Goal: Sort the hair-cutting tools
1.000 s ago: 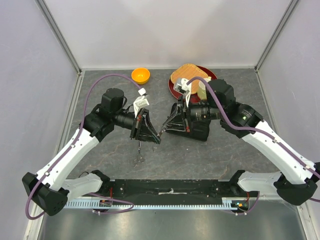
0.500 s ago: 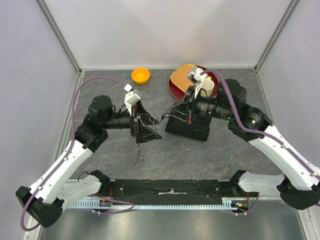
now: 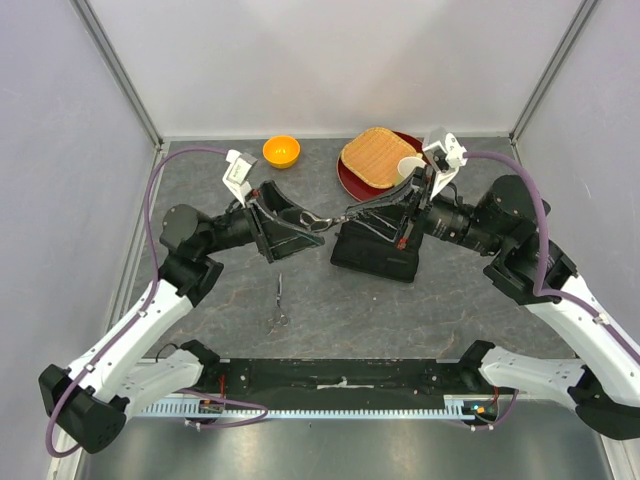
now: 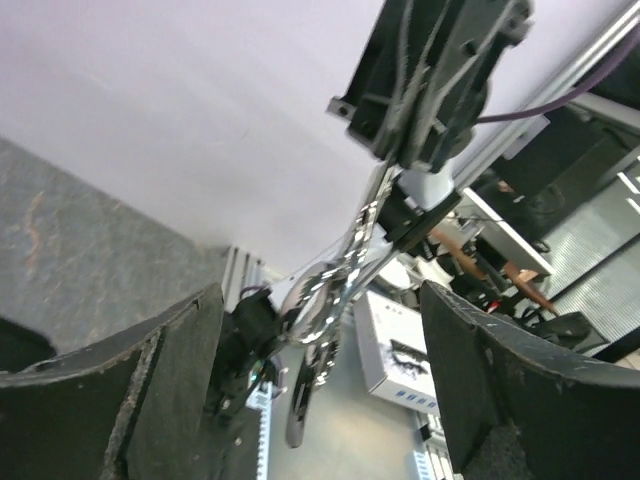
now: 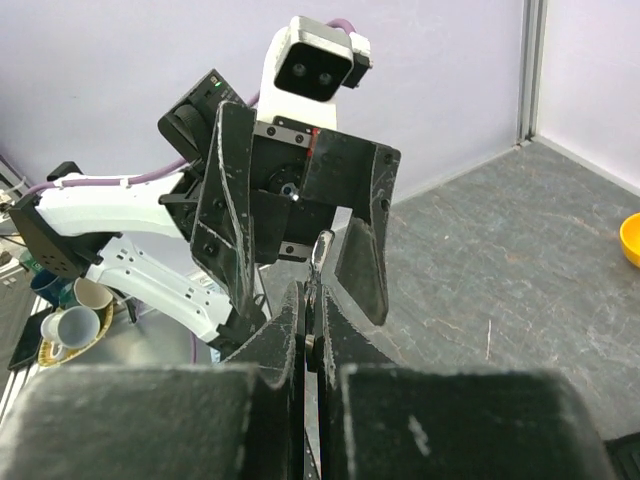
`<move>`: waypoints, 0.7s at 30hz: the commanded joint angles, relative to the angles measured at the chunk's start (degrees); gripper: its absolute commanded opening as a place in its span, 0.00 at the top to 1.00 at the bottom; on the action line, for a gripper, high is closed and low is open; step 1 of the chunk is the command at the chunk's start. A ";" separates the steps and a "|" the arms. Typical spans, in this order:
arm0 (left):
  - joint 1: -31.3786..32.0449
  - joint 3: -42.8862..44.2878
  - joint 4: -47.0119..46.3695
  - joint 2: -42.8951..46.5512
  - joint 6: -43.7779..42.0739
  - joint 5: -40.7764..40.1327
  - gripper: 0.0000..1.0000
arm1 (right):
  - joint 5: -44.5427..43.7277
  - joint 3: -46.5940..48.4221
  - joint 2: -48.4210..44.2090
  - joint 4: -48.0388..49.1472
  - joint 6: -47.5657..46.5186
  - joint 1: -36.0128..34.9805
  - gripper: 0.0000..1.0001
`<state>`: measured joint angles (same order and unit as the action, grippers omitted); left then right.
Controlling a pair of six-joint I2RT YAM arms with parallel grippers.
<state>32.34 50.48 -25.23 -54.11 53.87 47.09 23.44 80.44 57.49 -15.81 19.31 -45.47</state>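
A slim silver pair of scissors [image 3: 330,218] hangs in the air between the two arms, above the table. My right gripper [image 3: 348,213] is shut on its blades [image 5: 318,262]. The finger rings [image 4: 318,292] point toward my left gripper [image 3: 300,228], which is open; its two fingers [image 4: 150,385] stand wide on either side of the rings without touching them. A second pair of silver scissors [image 3: 279,303] lies flat on the table below the left gripper. In the right wrist view, the left gripper's open fingers [image 5: 232,215] face my right gripper [image 5: 315,300].
A black fabric zip case [image 3: 378,255] lies under the right arm. Behind it stands a red plate [image 3: 347,182] with a square woven mat and a white cup [image 3: 408,172]. An orange bowl [image 3: 281,151] sits at the back. Walls close in the left, right and back.
The left gripper opened and let go of the scissors, then moved up. The right gripper shut on the blades and pulled right, carrying the scissors higher.
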 commanded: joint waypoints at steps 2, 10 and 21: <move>0.09 -0.21 -16.59 -0.47 13.45 3.61 0.25 | 0.55 -1.60 -2.12 8.34 1.25 0.12 1.00; 0.09 -0.29 -16.25 -0.56 14.69 4.41 0.55 | 1.87 -4.85 -3.09 14.40 3.45 0.12 1.00; 0.01 6.02 14.60 0.14 -5.24 -2.33 0.98 | -12.78 -3.54 -2.48 1.17 2.93 0.12 0.30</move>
<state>32.45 52.03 -32.84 -53.41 62.11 50.52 22.87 75.53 55.07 -7.73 23.64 -45.50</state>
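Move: The scissors are held by the blades in the right hand, their middle about 4 cm left of that hand and 1 cm back and lower. From the open left hand they lie some 5 cm to its right, level fore and aft, about 3 cm up. On the table far below, the other scissors are about 8 cm left of the left hand and 1 cm back; the case is roughly 12 cm ahead and 6 cm right of the right hand. Left hand rises and draws back about 3 cm each, pinching the scissors' handle; the right then opens, releasing the blades. ##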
